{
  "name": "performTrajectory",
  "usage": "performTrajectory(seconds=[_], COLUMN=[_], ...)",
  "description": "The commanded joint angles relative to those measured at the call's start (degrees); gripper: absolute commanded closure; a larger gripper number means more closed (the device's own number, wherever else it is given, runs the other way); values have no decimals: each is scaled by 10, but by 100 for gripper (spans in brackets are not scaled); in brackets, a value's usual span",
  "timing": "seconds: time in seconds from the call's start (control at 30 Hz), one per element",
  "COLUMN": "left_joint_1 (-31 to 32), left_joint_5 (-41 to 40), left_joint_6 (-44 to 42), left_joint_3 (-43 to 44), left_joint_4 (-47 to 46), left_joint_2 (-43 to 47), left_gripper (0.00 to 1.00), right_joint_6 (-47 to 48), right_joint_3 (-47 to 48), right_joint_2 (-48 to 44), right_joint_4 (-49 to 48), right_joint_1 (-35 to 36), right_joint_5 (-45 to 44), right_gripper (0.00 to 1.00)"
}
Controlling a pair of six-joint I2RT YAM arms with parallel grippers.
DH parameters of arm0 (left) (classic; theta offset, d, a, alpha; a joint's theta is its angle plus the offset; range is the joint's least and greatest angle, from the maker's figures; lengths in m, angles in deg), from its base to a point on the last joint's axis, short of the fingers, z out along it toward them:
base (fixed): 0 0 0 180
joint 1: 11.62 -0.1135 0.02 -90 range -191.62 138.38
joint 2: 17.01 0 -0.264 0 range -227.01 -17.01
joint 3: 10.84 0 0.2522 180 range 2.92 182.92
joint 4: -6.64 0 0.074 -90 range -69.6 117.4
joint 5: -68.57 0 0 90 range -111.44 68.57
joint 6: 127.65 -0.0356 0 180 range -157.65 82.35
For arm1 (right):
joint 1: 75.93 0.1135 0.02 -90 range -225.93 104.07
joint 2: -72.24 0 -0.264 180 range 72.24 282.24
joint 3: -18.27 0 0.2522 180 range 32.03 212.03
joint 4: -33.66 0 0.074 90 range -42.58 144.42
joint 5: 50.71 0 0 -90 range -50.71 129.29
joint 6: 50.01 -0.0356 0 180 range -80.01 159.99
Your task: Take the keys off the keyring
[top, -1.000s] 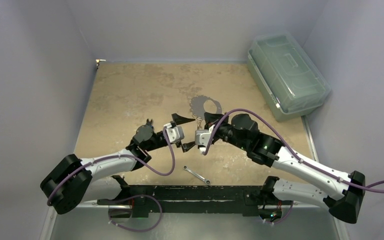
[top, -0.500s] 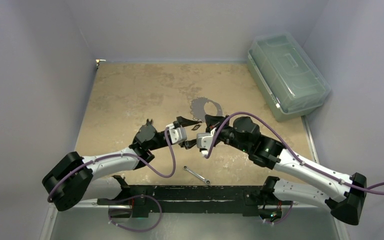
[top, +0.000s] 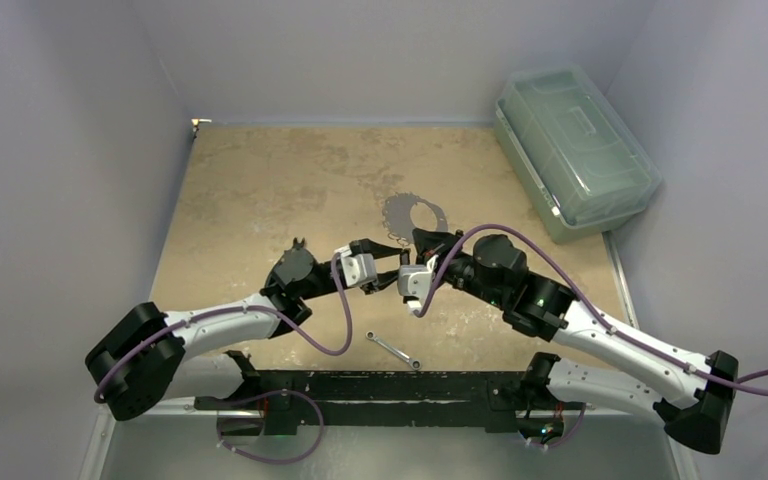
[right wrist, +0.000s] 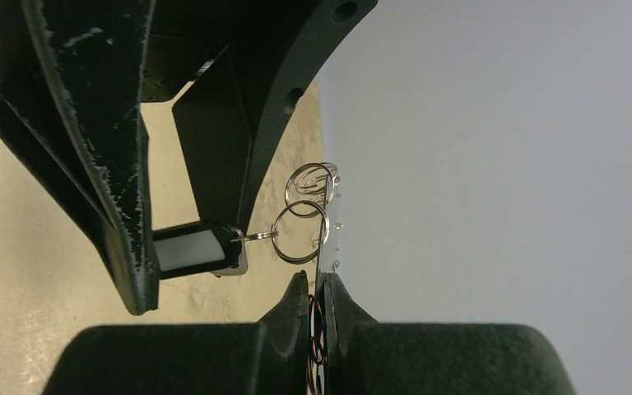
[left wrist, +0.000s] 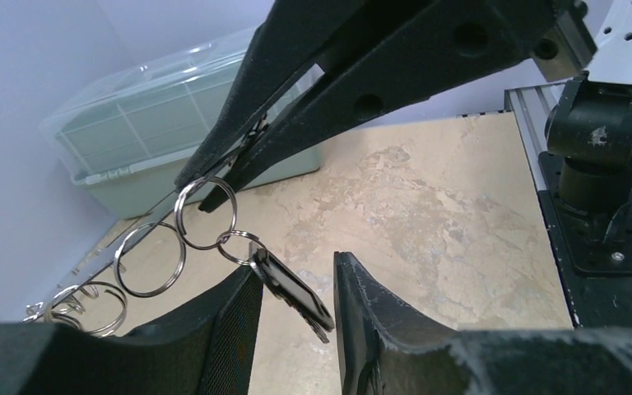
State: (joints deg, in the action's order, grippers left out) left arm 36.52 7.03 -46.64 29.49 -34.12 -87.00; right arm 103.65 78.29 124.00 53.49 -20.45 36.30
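In the top view the keyring (top: 392,212) shows as a grey oval loop just beyond my right gripper (top: 420,238). In the right wrist view that gripper (right wrist: 315,278) is shut on a thin edge-on piece, and linked metal rings (right wrist: 299,233) hang from it. The keys (right wrist: 193,251) are a small flat bundle, black with a pale face and a silvery edge, on the last small ring. They hang slanted (left wrist: 292,288) between the fingers of my left gripper (left wrist: 298,265). Its jaws stand narrowly open, with a gap showing beside the keys. Both grippers meet above mid-table, left one (top: 392,265) tip to tip with the right.
A slim silver wrench (top: 393,350) lies on the tan table in front of the grippers. A translucent green lidded bin (top: 575,150) stands at the back right. Grey walls close in the left, back and right. The black base rail (top: 380,385) runs along the near edge.
My left gripper has moved right toward the right gripper, and its jaws have narrowed around the hanging keys. The right gripper stays shut, shifted slightly right.
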Motion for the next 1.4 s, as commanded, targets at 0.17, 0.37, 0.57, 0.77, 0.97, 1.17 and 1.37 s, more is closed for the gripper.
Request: performTrajectory(seconds=[0.17,0.37,0.57,0.77,0.97,1.17,1.37], left_joint_1=[4,4,-9,2,5,-116,-53], left_joint_5=[-30,-32,-41,-1,-1,33,51], left_joint_6=[16,5,-15,2,-2,16,14], left_joint_3=[44,58,81,97,112,139,147], left_joint_4=[17,73,207,187,195,318,286], left_joint_2=[-8,-4,39,42,46,78,50], left_gripper=[61,97,100,100,100,100,100], right_joint_6=[-19,-29,-77,-104,-89,-81,-92], right_joint_3=[3,2,8,4,-4,9,28], right_joint_2=[-21,-23,-13,-8,-6,-3,28], right_joint_4=[-28,-31,-10,-21,-34,11,-1], right_joint_1=[3,3,-5,-6,-6,-104,-132], right_joint_5=[5,-6,-21,5,16,44,70], right_gripper=[100,100,100,100,100,100,100])
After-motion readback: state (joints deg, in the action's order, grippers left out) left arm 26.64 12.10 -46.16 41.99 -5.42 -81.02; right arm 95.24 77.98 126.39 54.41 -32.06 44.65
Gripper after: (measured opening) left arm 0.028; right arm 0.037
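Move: The key hangs between my left hand's open pads, about 1 cm to the right of their midpoint and at its height. The key's ring is roughly 3 cm forward, 3 cm right and 3 cm above my left hand; the keyring plate stretches out beyond, its middle about 10 cm forward, 4 cm right and 4 cm up. From my right hand, which pinches that plate, the key is some 4 cm back, 4 cm left and 5 cm below. I shut my left fingers on the key, drifting about 1 cm forward, and keep it pinched while I work it about within a centimetre or two. Then I pull it sharply away from my right hand, about 5 cm forward and left, while my right hand, still gripping the plate, swings some 5 cm forward, right and down, tipping about 10 degrees. ##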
